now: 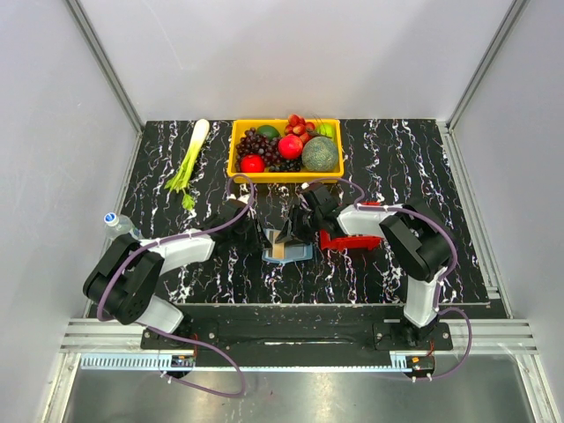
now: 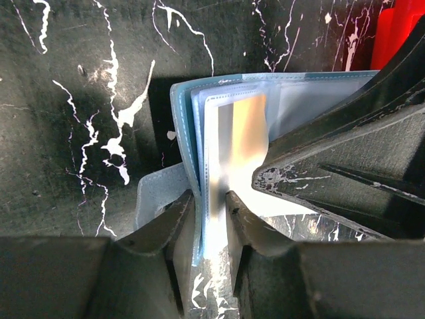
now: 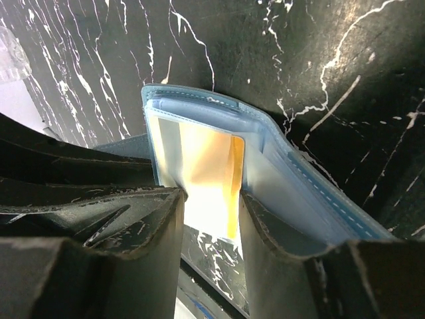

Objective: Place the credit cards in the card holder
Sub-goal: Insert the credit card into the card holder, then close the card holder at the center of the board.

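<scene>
The blue card holder (image 1: 298, 255) lies open on the black marbled table between both grippers. In the right wrist view my right gripper (image 3: 211, 196) is part open around a pale credit card (image 3: 206, 166), across its width, its far end inside a clear pocket of the card holder (image 3: 292, 173). In the left wrist view my left gripper (image 2: 209, 199) straddles the card holder's (image 2: 299, 100) near edge, jaws slightly parted; the blue cover rests against the left finger. The card (image 2: 249, 133) shows through the pocket, with the right gripper's fingers (image 2: 345, 153) beside it.
A red tray (image 1: 348, 239) sits just right of the holder under the right arm. A yellow basket (image 1: 284, 176) of fruit stands at the back centre, a celery stalk (image 1: 189, 159) at the back left, and a water bottle (image 1: 119, 223) at the left edge.
</scene>
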`<state>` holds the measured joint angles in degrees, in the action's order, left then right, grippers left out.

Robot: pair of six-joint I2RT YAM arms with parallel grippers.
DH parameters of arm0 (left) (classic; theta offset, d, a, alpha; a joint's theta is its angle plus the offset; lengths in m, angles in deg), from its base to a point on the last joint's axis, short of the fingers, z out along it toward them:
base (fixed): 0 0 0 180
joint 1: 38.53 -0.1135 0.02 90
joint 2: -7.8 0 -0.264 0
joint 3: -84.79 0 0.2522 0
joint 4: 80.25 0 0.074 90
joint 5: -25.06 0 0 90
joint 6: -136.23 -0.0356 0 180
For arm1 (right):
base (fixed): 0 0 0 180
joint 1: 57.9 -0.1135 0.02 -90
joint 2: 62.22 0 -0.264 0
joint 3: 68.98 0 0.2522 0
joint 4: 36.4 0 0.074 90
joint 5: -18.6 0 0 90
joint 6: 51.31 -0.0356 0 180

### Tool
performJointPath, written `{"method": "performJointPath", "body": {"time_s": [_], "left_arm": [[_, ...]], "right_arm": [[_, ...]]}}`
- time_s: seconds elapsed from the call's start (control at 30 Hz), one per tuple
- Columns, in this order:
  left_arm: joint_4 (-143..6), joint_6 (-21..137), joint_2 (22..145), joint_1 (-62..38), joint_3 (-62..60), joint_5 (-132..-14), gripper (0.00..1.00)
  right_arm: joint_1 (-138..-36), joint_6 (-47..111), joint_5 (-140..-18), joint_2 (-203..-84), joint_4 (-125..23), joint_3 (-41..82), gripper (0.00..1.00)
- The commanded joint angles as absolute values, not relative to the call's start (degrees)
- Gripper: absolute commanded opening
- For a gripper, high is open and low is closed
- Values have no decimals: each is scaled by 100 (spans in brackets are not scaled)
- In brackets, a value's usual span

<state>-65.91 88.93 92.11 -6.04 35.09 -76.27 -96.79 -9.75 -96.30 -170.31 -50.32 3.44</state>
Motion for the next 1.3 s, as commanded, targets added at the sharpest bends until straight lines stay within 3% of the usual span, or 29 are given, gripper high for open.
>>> {"method": "performJointPath", "body": {"time_s": [0.0, 0.13, 0.33, 0.63, 0.87, 1.27], "left_arm": [[-7010, 8947, 9147, -558, 3500, -7936, 26], [-6738, 8930, 9112, -557, 3456, -7717, 0], [-6176, 8772, 8945, -566, 3368, -7242, 0], [-5823, 8543, 8769, -575, 3544, -6899, 0], [-5542, 8376, 8980, -575, 3474, -6591, 0], [-5928, 8402, 9112, -575, 3491, -7048, 0]], "right_arm": [[-9806, -1079, -10138, -16998, -4488, 622, 43], [-9789, -614, -9567, -16481, -4971, 674, 45], [-9736, -218, -8170, -15575, -6192, 648, 47], [-9666, -507, -7922, -14704, -6405, -406, 47], [-9674, -666, -7984, -14967, -6563, -415, 47], [-9657, -1097, -9943, -15951, -3892, -381, 49]]}}
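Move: The card holder lies open on the table, its middle roughly 7 cm right of the left hand and 1 cm back, with its left edge between those fingers. From the right hand, the holder's middle is about 3 cm back and 1 cm right, some 2 cm below. The orange card sits about 1 cm left and 2 cm back of the right hand, and the red box about 20 cm to its right and 1 cm ahead. Left fingers pinch the holder's edge; the right hand lifts 8 cm, swings right 7, then sinks back leftwards. ##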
